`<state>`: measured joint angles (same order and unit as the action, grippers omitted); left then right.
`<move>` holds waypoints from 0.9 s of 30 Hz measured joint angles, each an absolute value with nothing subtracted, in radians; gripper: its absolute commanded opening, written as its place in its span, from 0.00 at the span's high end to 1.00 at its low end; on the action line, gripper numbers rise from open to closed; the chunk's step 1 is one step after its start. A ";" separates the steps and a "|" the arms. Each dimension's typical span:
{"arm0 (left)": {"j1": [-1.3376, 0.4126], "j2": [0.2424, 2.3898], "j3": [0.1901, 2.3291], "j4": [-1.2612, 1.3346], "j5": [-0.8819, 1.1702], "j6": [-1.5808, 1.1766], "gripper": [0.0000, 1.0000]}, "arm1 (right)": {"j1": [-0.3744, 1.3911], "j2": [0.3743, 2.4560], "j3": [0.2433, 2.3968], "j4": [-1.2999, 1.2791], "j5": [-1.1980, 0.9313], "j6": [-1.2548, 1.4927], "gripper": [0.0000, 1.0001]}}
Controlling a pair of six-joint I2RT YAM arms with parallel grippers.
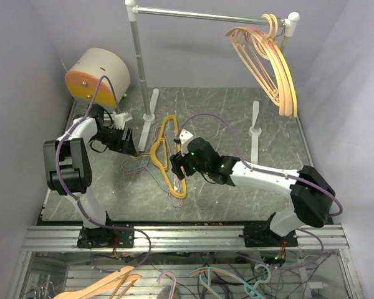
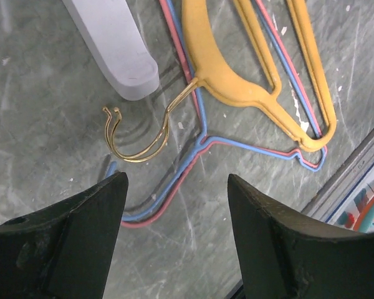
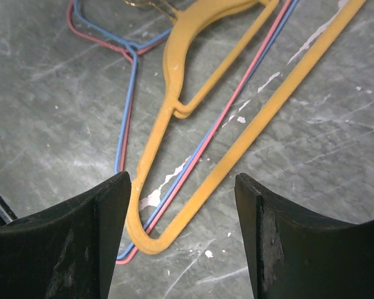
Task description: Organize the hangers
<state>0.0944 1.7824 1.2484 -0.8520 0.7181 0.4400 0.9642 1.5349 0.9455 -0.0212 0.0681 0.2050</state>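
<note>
A thick yellow hanger (image 1: 167,159) lies flat on the table over thin blue and red wire hangers (image 1: 137,165). Several peach and yellow hangers (image 1: 271,59) hang at the right end of the rail (image 1: 199,14). My left gripper (image 1: 128,142) is open just left of the yellow hanger's hook; the gold hook (image 2: 137,134) and the wire hangers (image 2: 174,180) lie ahead of its fingers, nothing between them. My right gripper (image 1: 178,169) is open above the middle of the yellow hanger's long bar, with nothing between its fingers (image 3: 87,230) and the blue and red wires (image 3: 193,162) under it.
The rail's white feet (image 1: 151,118) (image 1: 255,128) stand on the grey mat; one foot (image 2: 115,43) is close beside the gold hook. A round cream and orange drum (image 1: 96,75) sits at the back left. More hangers (image 1: 106,283) lie below the table's near edge.
</note>
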 measured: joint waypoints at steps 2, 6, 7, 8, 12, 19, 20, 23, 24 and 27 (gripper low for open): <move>0.092 1.798 1.223 -0.818 0.719 0.425 0.22 | 0.964 1.514 0.945 -0.021 0.072 0.204 0.32; 0.091 1.811 1.211 -0.749 0.725 0.399 0.28 | 0.964 1.516 0.945 -0.029 0.076 0.203 0.32; 0.091 1.823 1.217 -0.739 0.731 0.397 0.28 | 0.964 1.521 0.945 -0.030 0.076 0.203 0.32; 0.090 1.838 1.221 -0.729 0.738 0.394 0.28 | 0.964 1.525 0.945 -0.030 0.076 0.203 0.32; 0.088 1.890 1.228 -0.697 0.740 0.381 0.25 | 0.964 1.538 0.945 -0.028 0.075 0.204 0.32; 0.081 1.896 1.228 -0.646 0.736 0.356 0.48 | 0.964 1.555 0.944 -0.028 0.076 0.204 0.32; 0.081 1.896 1.228 -0.643 0.737 0.353 0.53 | 0.964 1.556 0.944 -0.028 0.076 0.204 0.32; 0.081 1.897 1.230 -0.639 0.741 0.354 0.62 | 0.964 1.559 0.944 -0.028 0.077 0.204 0.32; 0.081 1.897 1.230 -0.640 0.743 0.356 0.65 | 0.964 1.561 0.944 -0.028 0.079 0.204 0.32; 0.081 1.897 1.230 -0.640 0.747 0.360 0.75 | 0.964 1.571 0.944 -0.028 0.083 0.203 0.31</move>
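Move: From the left hand, the brass hook of the mustard hangers lies about 3 cm ahead, 2 cm to the right and 4 cm below. The near end of the rack foot is roughly 5 cm ahead and 3 cm right, 3 cm below; the blue-and-pink hanger's hook lies some 3 cm back and 1 cm right, 5 cm below. From the right hand, the brass hook is about 11 cm ahead, 16 cm to the left and 8 cm lower. The left hand sinks about 3.5 cm while easing some 3 cm forward, its fingers pointing down and to the right, to bring the open fingertips around the brass hook beside the rack foot's near end. It then holds that place and closes its fingers from about three-quarters open to a third, with one hook end between the tips, while the open right hand ends barely 2 cm lower over the mustard hangers. ##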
